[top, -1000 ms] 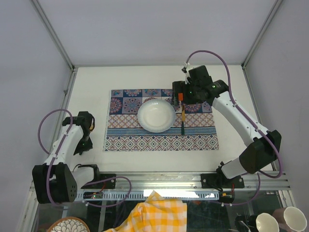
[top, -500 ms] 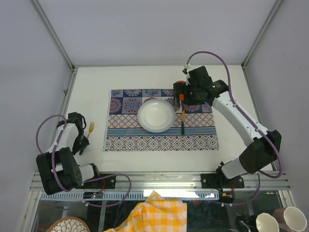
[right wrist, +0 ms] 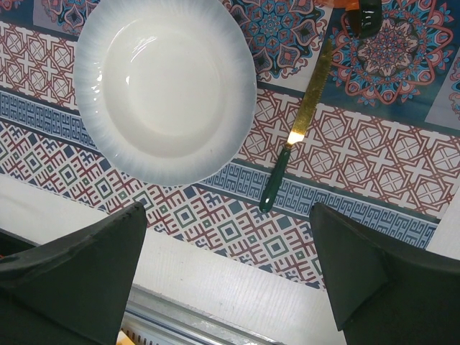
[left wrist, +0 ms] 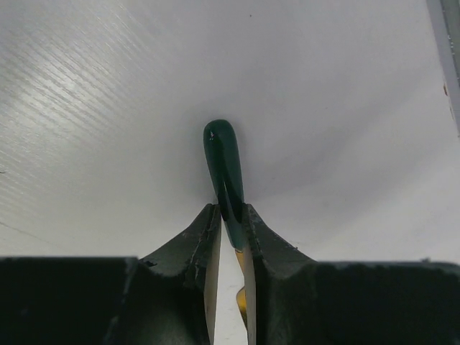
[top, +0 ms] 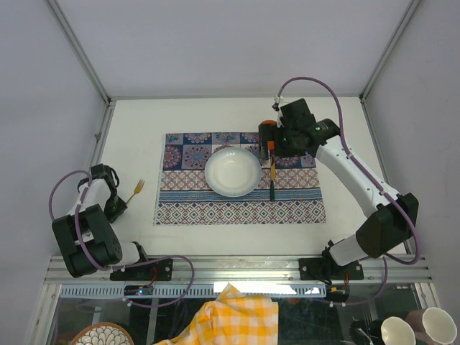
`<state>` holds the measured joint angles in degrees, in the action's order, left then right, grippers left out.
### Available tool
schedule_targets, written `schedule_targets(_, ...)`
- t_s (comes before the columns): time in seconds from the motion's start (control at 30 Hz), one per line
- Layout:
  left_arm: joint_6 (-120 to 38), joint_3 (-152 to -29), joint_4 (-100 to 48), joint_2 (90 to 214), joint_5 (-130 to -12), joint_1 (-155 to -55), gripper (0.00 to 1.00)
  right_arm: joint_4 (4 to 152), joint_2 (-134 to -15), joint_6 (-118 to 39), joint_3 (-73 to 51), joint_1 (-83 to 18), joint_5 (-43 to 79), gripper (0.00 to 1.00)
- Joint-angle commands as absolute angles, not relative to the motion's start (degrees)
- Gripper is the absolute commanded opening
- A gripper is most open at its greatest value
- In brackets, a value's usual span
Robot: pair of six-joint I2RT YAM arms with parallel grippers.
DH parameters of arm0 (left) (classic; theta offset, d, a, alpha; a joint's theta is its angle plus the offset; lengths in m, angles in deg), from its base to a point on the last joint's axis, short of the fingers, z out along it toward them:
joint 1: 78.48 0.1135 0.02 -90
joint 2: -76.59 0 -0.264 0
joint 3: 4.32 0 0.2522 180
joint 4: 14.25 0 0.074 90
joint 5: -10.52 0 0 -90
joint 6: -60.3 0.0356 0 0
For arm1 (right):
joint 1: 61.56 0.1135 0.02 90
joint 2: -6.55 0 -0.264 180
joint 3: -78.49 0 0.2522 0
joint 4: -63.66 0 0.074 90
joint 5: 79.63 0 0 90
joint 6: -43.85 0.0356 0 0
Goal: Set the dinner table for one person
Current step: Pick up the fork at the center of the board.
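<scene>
My left gripper [left wrist: 230, 215] is shut on the dark green handle of a fork [left wrist: 223, 162]; its gold neck shows between the fingers. In the top view the fork's gold tines [top: 138, 185] stick out right of the left gripper [top: 119, 204], over the white dinner table [top: 180, 115] just left of the placemat. A white plate [top: 232, 171] [right wrist: 165, 86] sits on the patterned placemat [top: 237, 208] [right wrist: 345, 158]. A gold knife with a green handle [top: 272, 176] [right wrist: 295, 136] lies right of it. My right gripper [top: 267, 144] [right wrist: 230, 266] hovers open above them.
A yellow checked cloth [top: 230, 316], two cups [top: 424, 327] and a patterned bowl [top: 100, 336] lie below the table's near frame rail [top: 237, 269]. White walls and frame posts close in the table on three sides.
My left arm has swung back and to the left, turning so the fork's gold tines now show. The right arm, plate and knife have hardly moved.
</scene>
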<state>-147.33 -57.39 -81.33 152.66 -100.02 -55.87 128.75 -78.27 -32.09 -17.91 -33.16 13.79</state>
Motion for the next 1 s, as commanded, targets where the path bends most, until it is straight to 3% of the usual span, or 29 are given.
schedule_targets(0.0,-159.0,-56.0,-77.1,153.1,-97.3,-55.2,0.16,128.1,-78.5,-31.6,-18.7,-32.8,13.6,1.00)
schedule_targets(0.4,-156.4,-58.9,-77.1,149.9,-99.3,-54.8,0.18,127.7,-79.7,-31.0,-18.5,-32.7,14.7,1.00)
schedule_targets(0.47,-156.4,-59.5,-77.7,149.8,-99.9,-54.8,0.22,127.6,-79.9,-30.9,-18.5,-32.6,14.7,1.00)
schedule_targets(0.67,-155.2,-60.7,-77.7,152.5,-101.4,-54.7,0.47,127.8,-80.2,-31.0,-18.5,-32.4,14.6,1.00)
schedule_targets(0.97,-152.9,-58.2,-72.5,156.9,-98.6,-52.8,0.46,128.4,-80.0,-31.0,-18.5,-32.4,13.4,0.99)
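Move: The fork lies almost under the left hand, whose nearly shut fingertips are already at its green handle. The fork's middle is about 3 cm ahead, 2 cm right and 1 cm below, with its tines pointing forward-right. The plate is about 14 cm ahead and 40 cm right; the placemat's middle is roughly 12 cm ahead and 43 cm right. From the right hand the fork is some 48 cm left, 9 cm back and 19 cm below. Forward and a little left, about 3 cm in all, the left hand creeps low along the table with its fingertips at the fork handle, pushing the fork along. Partway it lifts about 1 cm while the fingers spread from nearly shut to about half open, then it sinks again so the fingers straddle the handle, with no grip yet. ##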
